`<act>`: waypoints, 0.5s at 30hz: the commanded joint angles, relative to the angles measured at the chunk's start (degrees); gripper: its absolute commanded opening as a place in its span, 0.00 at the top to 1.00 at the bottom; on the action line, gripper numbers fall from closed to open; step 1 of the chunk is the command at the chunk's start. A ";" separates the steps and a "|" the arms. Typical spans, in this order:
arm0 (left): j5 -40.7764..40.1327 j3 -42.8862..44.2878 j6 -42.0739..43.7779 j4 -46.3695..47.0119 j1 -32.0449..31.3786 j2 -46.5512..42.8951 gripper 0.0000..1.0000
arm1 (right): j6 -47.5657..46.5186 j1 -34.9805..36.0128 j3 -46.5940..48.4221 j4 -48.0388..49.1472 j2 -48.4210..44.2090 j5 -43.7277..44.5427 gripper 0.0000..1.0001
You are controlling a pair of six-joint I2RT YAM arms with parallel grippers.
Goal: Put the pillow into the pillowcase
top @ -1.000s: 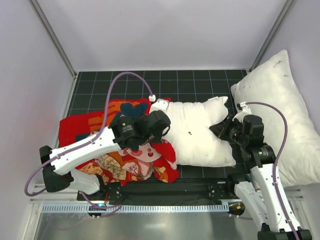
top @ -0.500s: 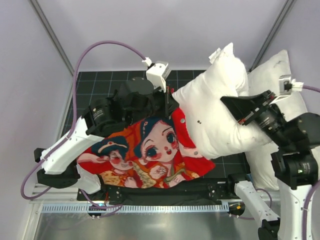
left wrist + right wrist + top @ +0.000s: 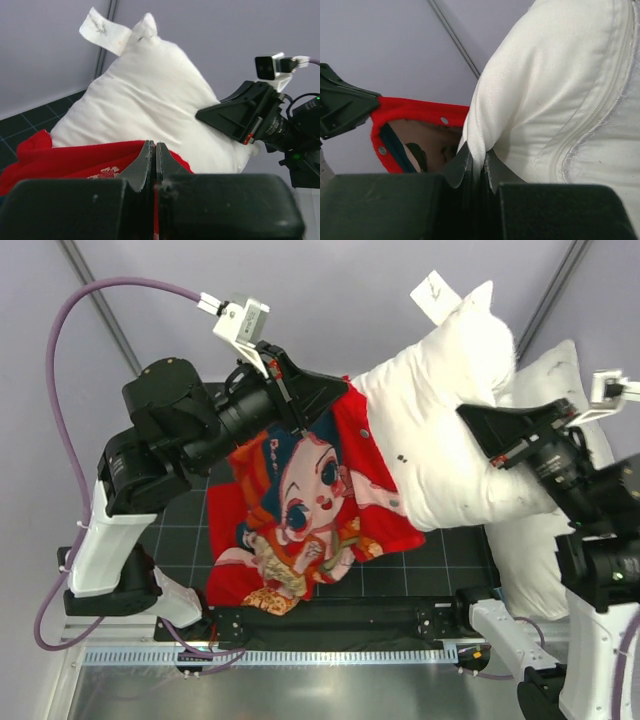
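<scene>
The red pillowcase point(image 3: 310, 490) with its cartoon children hangs in the air from its upper rim, which my left gripper point(image 3: 343, 390) is shut on. The left wrist view shows those jaws point(image 3: 153, 147) pinched on the red fabric point(image 3: 75, 157). The plump white pillow point(image 3: 440, 430) is lifted off the table, its tag point(image 3: 432, 290) at the top and its lower left end inside the case's mouth. My right gripper point(image 3: 464, 414) is shut on a fold of the pillow point(image 3: 545, 90), as the right wrist view shows point(image 3: 477, 160). The case's pink inside point(image 3: 420, 137) gapes beside it.
A larger white pillow point(image 3: 535, 570) leans at the right wall behind my right arm. The black gridded mat point(image 3: 185, 525) covers the table below the hanging case. Grey walls stand close on the left, at the back and on the right.
Both arms have risen. The pillowcase has been lifted off the mat and now hangs from the left gripper. The pillow has gone up and to the right, tilted steeply.
</scene>
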 commanded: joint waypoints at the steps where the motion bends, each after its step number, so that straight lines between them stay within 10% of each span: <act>1: 0.13 3.26 2.61 13.10 0.02 -0.60 1.00 | 8.47 1.18 -11.18 7.12 0.20 -4.29 0.96; 7: 3.81 7.37 -0.02 12.75 0.02 8.70 1.00 | 3.66 19.27 -14.55 4.73 1.33 10.01 0.96; 15: 5.76 8.10 -1.62 10.99 0.72 13.48 1.00 | 2.07 23.07 -17.98 4.19 1.87 15.02 0.96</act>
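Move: The end of the pillow, still pinched in the right gripper, is about 20 cm to the right of the left gripper, roughly level with it in height and reach. The left gripper's pinched edge of the pillowcase lies as far to the right gripper's left. From the left gripper, the pillow's tagged corner stands some 13 cm ahead, 19 cm right and 8 cm higher; the open rim sags about 6 cm back, 7 cm right and 10 cm below. Bring the left gripper right and down, with some forward, about 10 cm to the right and 9 cm down, still pinching the case's edge and drawing it over the pillow towards the right gripper. Meanwhile drop the right gripper about 12 cm, quickly at first, easing left and forward and tipping some 20 degrees down, keeping its pinch on the pillow. ##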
